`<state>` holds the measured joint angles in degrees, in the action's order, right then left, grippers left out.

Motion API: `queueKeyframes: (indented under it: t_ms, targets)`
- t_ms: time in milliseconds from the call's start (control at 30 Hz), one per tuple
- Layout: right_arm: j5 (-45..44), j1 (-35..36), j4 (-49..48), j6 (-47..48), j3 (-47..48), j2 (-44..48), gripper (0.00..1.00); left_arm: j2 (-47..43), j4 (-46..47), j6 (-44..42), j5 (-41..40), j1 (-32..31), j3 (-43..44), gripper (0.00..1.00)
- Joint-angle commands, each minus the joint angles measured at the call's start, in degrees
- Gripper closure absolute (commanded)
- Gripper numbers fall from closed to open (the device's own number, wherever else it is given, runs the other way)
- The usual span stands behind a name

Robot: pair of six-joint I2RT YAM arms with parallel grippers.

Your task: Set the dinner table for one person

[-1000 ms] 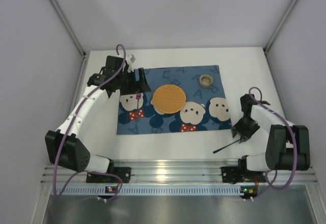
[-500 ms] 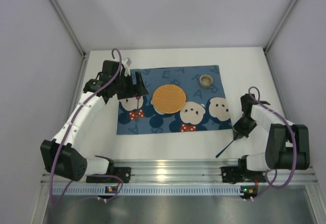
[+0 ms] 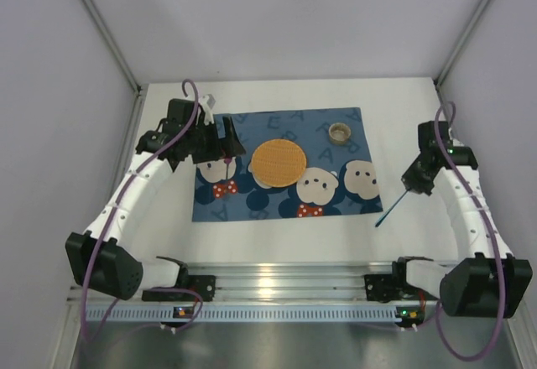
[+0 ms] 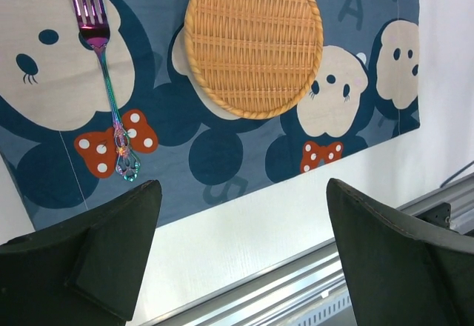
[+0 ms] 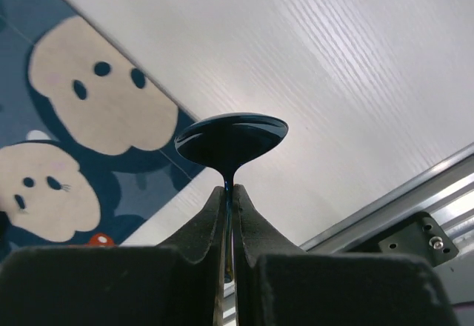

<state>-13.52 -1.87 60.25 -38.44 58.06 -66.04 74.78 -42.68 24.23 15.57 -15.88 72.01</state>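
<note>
The white dinner table (image 3: pixel 398 105) carries a blue bear-print mat (image 3: pixel 252 205). On the mat lie a round woven plate (image 3: pixel 278 162) (image 4: pixel 254 41) and an iridescent fork (image 4: pixel 104 67), left of the plate. My left gripper (image 3: pixel 226 138) (image 4: pixel 244 222) hovers open over the mat's left part, holding nothing. My right gripper (image 3: pixel 417 176) (image 5: pixel 229 187) is right of the mat, shut on the thin handle of a dark blue spoon (image 3: pixel 390 210) (image 5: pixel 231 139). The spoon slants down toward the mat's right corner, above the table.
A small round cup (image 3: pixel 339 132) stands on the mat's far right part. Grey walls close in the table on three sides. A metal rail (image 3: pixel 277 281) runs along the near edge by the arm bases.
My right gripper closed on the spoon and raised it from the table near the front edge, moving back and right. My left gripper barely moved, staying over the fork.
</note>
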Motion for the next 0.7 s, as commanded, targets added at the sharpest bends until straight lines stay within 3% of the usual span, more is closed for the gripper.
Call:
queueKeyframes:
  t_ms: [0, 133, 300, 367, 467, 667]
  targets:
    - [-1.1, 0.7, 3.2, 2.8, 9.5, -0.2, 1.00, -0.3, 2.4, 1.2, 1.2, 0.1, 3.1, 0.02]
    - [-7.0, 11.5, 4.7, 6.3, 25.7, -6.7, 1.00, 1.3, 2.1, 1.3, 2.4, 0.1, 5.9, 0.02]
    - [-6.1, 22.6, 5.6, 13.5, 45.6, -21.8, 1.00, 2.9, 1.7, 2.0, 3.7, 0.1, 7.6, 0.02]
    - [-2.1, 25.0, 6.4, 14.0, 48.9, -28.1, 1.00, 2.6, 1.3, 2.2, 3.8, 0.1, 8.2, 0.02]
    - [4.6, 25.9, 4.5, 13.5, 46.5, -33.3, 1.00, 0.8, 0.6, 2.5, 2.9, 0.1, 8.0, 0.02]
    - [5.8, 31.0, 1.2, 15.8, 43.4, -41.0, 1.00, -3.8, -0.8, 3.8, 2.4, 0.1, 5.3, 0.02]
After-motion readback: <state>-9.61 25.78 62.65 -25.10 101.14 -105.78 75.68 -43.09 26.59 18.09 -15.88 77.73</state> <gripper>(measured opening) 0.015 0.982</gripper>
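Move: The spoon, already held upright-ish in the right hand, is bound for the bare strip of placemat right of the wicker plate, about 13 cm ahead, 19 cm left and 13 cm below. The plate's middle lies some 15 cm ahead and 34 cm left, the cup about 24 cm ahead and 18 cm left, and the mat's near right corner level with the hand and 6 cm left. From the left hand that strip lies about 6 cm ahead, 27 cm right and 21 cm down. The spoon, still pinched near its bowl with the handle hanging, is swung left and forward in an arc over the mat's right edge towards the strip beside the plate, about 24 cm across. The right hand climbs some 16 cm, then drops most of that again while turning roughly 40 degrees counter-clockwise, fingers staying shut; the empty left hand stays wide open and rises a few centimetres. ##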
